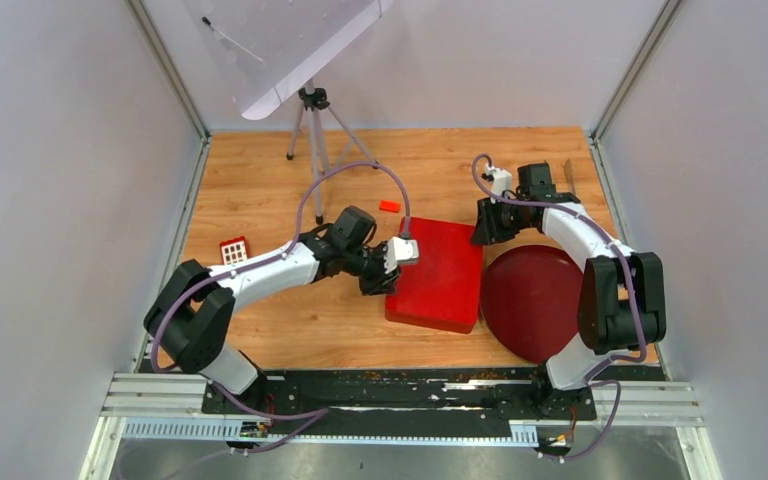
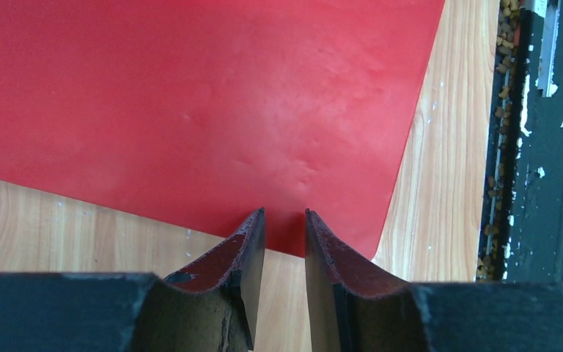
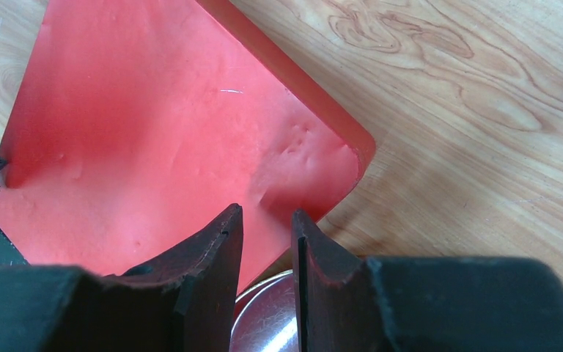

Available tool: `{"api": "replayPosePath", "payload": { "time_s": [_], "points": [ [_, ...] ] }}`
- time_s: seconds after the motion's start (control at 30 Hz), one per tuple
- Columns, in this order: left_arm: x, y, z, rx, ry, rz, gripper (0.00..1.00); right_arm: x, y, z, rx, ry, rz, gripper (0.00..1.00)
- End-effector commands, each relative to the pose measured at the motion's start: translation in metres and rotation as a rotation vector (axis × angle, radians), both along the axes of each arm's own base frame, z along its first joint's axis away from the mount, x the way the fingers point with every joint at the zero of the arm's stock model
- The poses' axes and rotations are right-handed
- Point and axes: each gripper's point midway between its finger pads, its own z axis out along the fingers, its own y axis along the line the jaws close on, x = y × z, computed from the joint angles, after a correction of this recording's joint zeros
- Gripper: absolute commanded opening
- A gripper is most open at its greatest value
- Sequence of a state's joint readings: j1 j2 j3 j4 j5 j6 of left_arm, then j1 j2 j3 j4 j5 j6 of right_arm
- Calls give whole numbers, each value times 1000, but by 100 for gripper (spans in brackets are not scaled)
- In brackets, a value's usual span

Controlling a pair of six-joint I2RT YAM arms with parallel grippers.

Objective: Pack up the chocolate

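No chocolate shows in any view. A flat red rectangular cover (image 1: pixel 440 270) lies in the middle of the wooden table. My left gripper (image 1: pixel 390 285) is at the cover's left edge near its front corner. In the left wrist view the left gripper (image 2: pixel 284 214) has a narrow gap between its fingers, with the cover (image 2: pixel 190 95) and bare wood showing through it. My right gripper (image 1: pixel 482 238) is at the cover's far right corner. In the right wrist view the right gripper (image 3: pixel 266 213) also stands narrowly apart over the dented cover (image 3: pixel 154 132), with nothing between its fingers.
A dark red round lid (image 1: pixel 535 300) lies right of the cover, and a shiny metal rim (image 3: pixel 271 323) shows under my right fingers. A small orange-red block (image 1: pixel 389 206) and a tripod stand behind, a red-and-white box (image 1: pixel 233 249) at the left. White walls enclose three sides.
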State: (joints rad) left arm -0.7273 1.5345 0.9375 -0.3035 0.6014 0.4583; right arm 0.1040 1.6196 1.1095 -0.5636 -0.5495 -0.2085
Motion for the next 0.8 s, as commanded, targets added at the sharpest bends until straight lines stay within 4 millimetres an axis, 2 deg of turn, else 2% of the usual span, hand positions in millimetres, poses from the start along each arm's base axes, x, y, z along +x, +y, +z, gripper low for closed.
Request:
{"api": "replayPosePath", "payload": {
  "time_s": [0.0, 0.07, 0.13, 0.2, 0.3, 0.4, 0.43, 0.47, 0.5, 0.57, 0.63, 0.7, 0.77],
  "points": [
    [7, 10, -16, 86, -8, 39, 35, 15, -1, 15, -10, -69, 4, 31],
    [12, 13, 0, 79, -42, 46, 37, 19, -1, 26, -7, -91, 6, 31],
    [21, 19, 23, 43, -71, 82, 40, 24, 1, 48, 9, -137, 15, 34],
    [32, 27, 48, -5, -115, 137, 46, 32, 3, 77, 21, -209, 32, 41],
    [47, 38, 87, -69, -228, 230, 58, 40, 0, 116, 12, -319, 54, 59],
    [62, 54, 114, -102, -328, 361, 68, 43, -11, 140, -38, -397, 32, 87],
    [67, 62, 118, -100, -353, 410, 71, 42, -14, 147, -51, -420, 31, 97],
    [71, 71, 123, -104, -374, 467, 90, 41, -16, 155, -64, -439, 28, 100],
    [76, 82, 126, -105, -389, 534, 99, 40, -18, 163, -71, -457, 19, 100],
    [84, 108, 131, -107, -397, 696, 100, 41, -24, 178, -92, -489, -22, 100],
    [90, 134, 130, -122, -366, 881, 100, 47, -42, 189, -140, -499, -163, 100],
    [92, 159, 123, -124, -312, 1064, 100, 52, -60, 198, -165, -501, -316, 100],
    [94, 174, 116, -130, -237, 1194, 100, 52, -72, 204, -176, -501, -418, 100]
  ]
}}
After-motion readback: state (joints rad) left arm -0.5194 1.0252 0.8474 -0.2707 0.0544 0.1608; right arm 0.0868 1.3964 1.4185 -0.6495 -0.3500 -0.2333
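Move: The closed red chocolate box lies between the hands: its middle is some 5 cm ahead and 9 cm to the right of the left hand, 3 cm lower, and about 8 cm back and 9 cm to the left of the right hand. The small orange block stands roughly 19 cm straight ahead of the left hand and 6 cm below. The round plate is about 15 cm back and 12 cm to the right of the right hand, 6 cm lower. Both hands come free of the shut lid and back off: the left, with its fingertips on the box's left edge near the near corner, first eases forward a little, then climbs about 12 cm and swings as far out to the left, turning some 45 degrees counter-clockwise. The right lifts almost straight up off the right edge near the far corner, about 17 cm with a little forward, its fingers tipping upward some 25 degrees, while both grippers go from partly open to wide open. ##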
